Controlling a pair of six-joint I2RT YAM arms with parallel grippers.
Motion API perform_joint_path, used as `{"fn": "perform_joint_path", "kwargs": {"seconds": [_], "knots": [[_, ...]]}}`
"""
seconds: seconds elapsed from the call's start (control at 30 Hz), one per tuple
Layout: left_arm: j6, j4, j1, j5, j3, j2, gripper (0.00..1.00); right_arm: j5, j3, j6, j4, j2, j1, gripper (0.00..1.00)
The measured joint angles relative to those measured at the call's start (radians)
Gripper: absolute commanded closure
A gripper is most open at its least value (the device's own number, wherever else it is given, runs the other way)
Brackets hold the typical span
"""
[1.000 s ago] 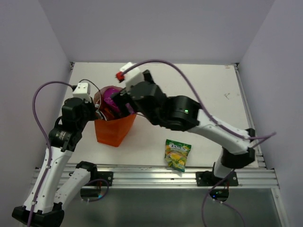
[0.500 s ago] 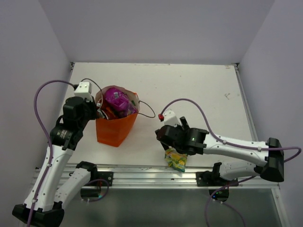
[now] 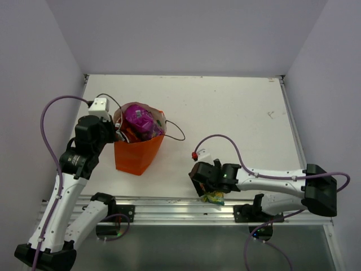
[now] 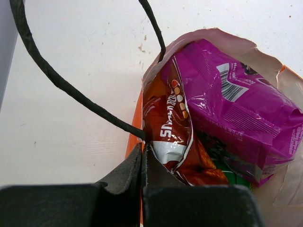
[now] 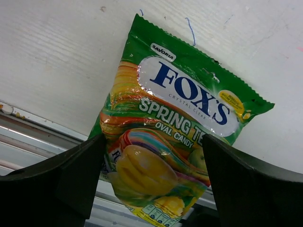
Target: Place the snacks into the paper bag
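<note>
The orange paper bag [image 3: 138,156] stands upright at the table's left. A purple packet [image 3: 138,119] sticks out of its top. In the left wrist view the purple packet [image 4: 236,109] lies over a brown-red snack packet [image 4: 173,135], with a bit of green packet [image 4: 233,178] below. My left gripper [image 4: 143,147] is shut on the paper bag's rim [image 4: 134,126], by a dark cord handle [image 4: 71,90]. My right gripper [image 5: 154,140] is open and low over the yellow-green candy packet [image 5: 175,127], one finger [image 5: 71,175] on each side. From above, that packet [image 3: 215,197] peeks out under the right gripper [image 3: 208,189].
The candy packet lies at the table's near edge and overhangs the aluminium rail [image 3: 169,206]. A second cord handle [image 3: 176,132] hangs from the bag toward the right. Pale walls close in the table on the left, back and right.
My right arm left the bag's mouth, swung right and down to the candy packet at the near edge, and its jaws narrowed slightly. The purple packet stayed in the bag. The left arm held still.
</note>
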Motion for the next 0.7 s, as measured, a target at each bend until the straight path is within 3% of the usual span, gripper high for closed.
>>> {"fn": "perform_joint_path", "kwargs": {"seconds": [0.07,0.1,0.13,0.17,0.27,0.4,0.53,0.7], "knots": [[0.0,0.0,0.0,0.0,0.0,0.0,1.0,-0.021,-0.009,0.005,0.014,0.013,0.0,0.27],[0.0,0.0,0.0,0.0,0.0,0.0,1.0,-0.03,-0.012,0.009,0.02,0.023,0.0,0.41],[0.0,0.0,-0.001,-0.001,0.0,0.0,1.0,-0.035,-0.015,0.008,0.024,0.026,0.0,0.48],[0.0,0.0,-0.001,-0.002,0.0,0.0,1.0,-0.038,-0.018,0.013,0.028,0.027,0.0,0.69],[0.0,0.0,-0.002,-0.006,0.0,0.0,1.0,-0.031,-0.016,0.015,0.029,0.023,0.0,1.0],[-0.005,-0.003,-0.002,-0.023,0.0,0.0,1.0,-0.026,0.003,0.023,-0.01,0.016,0.0,1.0],[-0.008,-0.012,-0.002,-0.045,0.0,0.0,1.0,0.017,0.081,0.022,-0.169,-0.018,0.002,1.0],[-0.029,-0.032,-0.002,-0.078,0.006,0.008,1.0,0.156,0.407,-0.004,-0.397,-0.062,0.002,1.0]]}}
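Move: The Fox's candy packet lies right under the open right fingers, its middle only about 3 cm below them. The metal rail runs some 8 cm straight back of that hand, and the paper bag stands roughly 16 cm ahead and 27 cm to its left. The left fingers, already shut on the bag's left rim, have the bag's middle 9 cm right, 2 ahead and 11 below, and the candy packet about 36 cm right, 14 back and 22 below. Sink the right gripper a last 1 cm onto the Fox's packet, shut the fingers to pinch it across the middle, then lift it quickly about 13 cm, easing slightly forward and tipping the fingertips up some 10 degrees as it climbs. Keep the left fingers shut on the bag rim and draw it a little over 1 cm left, turning slightly counter-clockwise. ##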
